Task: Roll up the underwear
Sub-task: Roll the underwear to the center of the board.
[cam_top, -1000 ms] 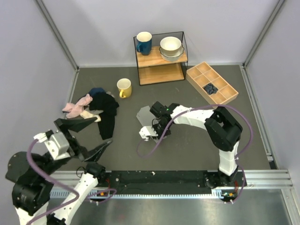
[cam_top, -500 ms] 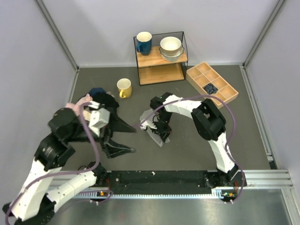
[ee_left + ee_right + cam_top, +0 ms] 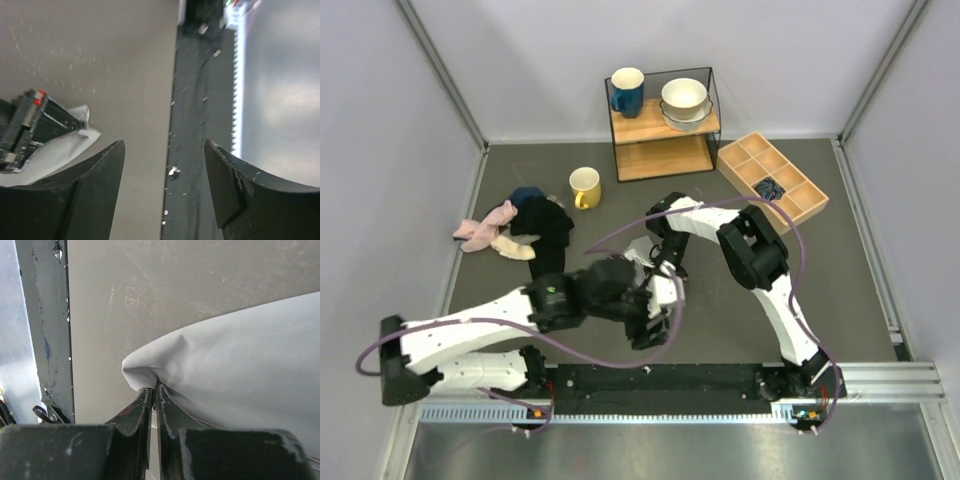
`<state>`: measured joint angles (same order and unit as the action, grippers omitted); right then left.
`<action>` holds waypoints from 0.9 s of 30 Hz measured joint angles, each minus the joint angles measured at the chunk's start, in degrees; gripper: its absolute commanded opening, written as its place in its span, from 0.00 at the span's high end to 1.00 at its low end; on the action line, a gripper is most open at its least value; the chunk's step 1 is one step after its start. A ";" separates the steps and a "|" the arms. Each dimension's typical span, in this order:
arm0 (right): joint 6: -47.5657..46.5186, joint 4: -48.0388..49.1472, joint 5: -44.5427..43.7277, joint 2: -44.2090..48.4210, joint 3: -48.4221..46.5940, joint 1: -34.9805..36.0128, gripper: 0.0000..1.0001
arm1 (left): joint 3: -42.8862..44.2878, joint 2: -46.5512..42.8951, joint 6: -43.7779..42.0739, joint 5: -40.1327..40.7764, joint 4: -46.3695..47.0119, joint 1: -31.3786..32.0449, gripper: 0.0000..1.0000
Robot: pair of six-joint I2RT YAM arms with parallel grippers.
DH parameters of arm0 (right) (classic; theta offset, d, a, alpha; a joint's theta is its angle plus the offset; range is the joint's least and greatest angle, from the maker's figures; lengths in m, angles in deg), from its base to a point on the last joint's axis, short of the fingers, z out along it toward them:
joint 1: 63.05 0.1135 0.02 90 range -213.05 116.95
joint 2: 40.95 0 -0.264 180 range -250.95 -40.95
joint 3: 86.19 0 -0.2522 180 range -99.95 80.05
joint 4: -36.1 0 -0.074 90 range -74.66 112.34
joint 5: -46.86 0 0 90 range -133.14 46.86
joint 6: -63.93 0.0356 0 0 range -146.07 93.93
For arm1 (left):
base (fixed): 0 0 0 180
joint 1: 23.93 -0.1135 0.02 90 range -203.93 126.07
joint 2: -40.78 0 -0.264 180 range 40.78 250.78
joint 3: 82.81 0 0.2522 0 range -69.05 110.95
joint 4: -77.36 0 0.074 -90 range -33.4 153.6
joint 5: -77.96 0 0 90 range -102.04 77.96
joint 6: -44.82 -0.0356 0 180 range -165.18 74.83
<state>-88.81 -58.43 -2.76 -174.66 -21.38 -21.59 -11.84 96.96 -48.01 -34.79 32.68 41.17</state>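
Note:
The underwear (image 3: 666,291) is a light grey cloth lying mid-table, partly under both arms. My right gripper (image 3: 665,268) is shut on a folded edge of it; in the right wrist view the fingertips (image 3: 152,388) pinch the fold, and the underwear (image 3: 240,370) bulges up and to the right. My left gripper (image 3: 654,324) reaches in from the left, just in front of the cloth. In the left wrist view it (image 3: 163,150) stands open with nothing between its fingers, over the table's near edge. A corner of the underwear (image 3: 65,150) lies at the left there.
A yellow mug (image 3: 585,187) and a heap of dark and pink clothes (image 3: 535,228) lie at the back left. A shelf (image 3: 665,125) holds a blue mug (image 3: 627,92) and bowls (image 3: 685,100). A wooden tray (image 3: 790,200) holds a dark blue bundle (image 3: 769,188). A black rail (image 3: 660,380) runs along the front.
My left arm has swung from the far left to the middle, and its jaws have narrowed somewhat. The right gripper has shifted a little with the cloth pinched.

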 measured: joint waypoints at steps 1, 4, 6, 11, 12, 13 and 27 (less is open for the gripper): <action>-0.02 -0.07 0.17 -0.04 0.00 -0.07 0.96 | -1.95 2.40 -0.92 2.82 1.64 1.51 0.30; -0.02 -0.20 0.31 -0.11 -0.11 -0.15 0.96 | -8.00 8.26 -4.33 9.86 6.23 4.74 0.31; -0.02 -0.46 0.37 -0.42 -0.42 -0.22 0.96 | -11.04 10.51 -6.62 12.87 9.18 5.66 0.31; 0.04 -1.88 1.42 -1.81 -1.73 -0.76 0.96 | -16.39 14.36 -12.24 19.34 18.80 6.21 0.29; 0.22 -1.99 1.60 -1.95 -1.81 -0.87 0.96 | -17.03 15.04 -12.83 20.41 20.46 6.21 0.29; 0.35 -2.01 1.68 -1.97 -1.81 -0.94 0.96 | -17.77 16.00 -13.70 21.81 22.75 6.21 0.29; 0.87 -2.10 2.08 -2.23 -1.88 -1.25 0.96 | -20.37 30.88 -20.06 36.04 39.34 6.25 0.34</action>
<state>-87.94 -60.53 -0.69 -176.89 -23.26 -22.84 -32.21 127.85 -68.07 1.26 72.03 47.42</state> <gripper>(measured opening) 0.042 0.680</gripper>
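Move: The near end of the underwear, pinched in the right fingers, lies about 13 cm ahead of the left hand, some 3 cm to its right and roughly 22 cm below. The rest of the underwear runs outward from that end, its middle about 18 cm ahead, 3 cm left. The black garment lies roughly 21 cm ahead and 25 cm left, the yellow mug 33 cm ahead and 17 cm left. For the right hand, the held end is right at its fingertips. The right fingers keep their pinch on the underwear's near end, holding practically still, while the left hand comes down to that same end: first a quick, almost straight drop, then a slant forward and down, about 20 cm down and 10 cm forward in all. Its wrist swings some 35–40 degrees so the fingers point more down and forward; they stay open, ending about the right fingertips, with no touch on the cloth to be made out. ##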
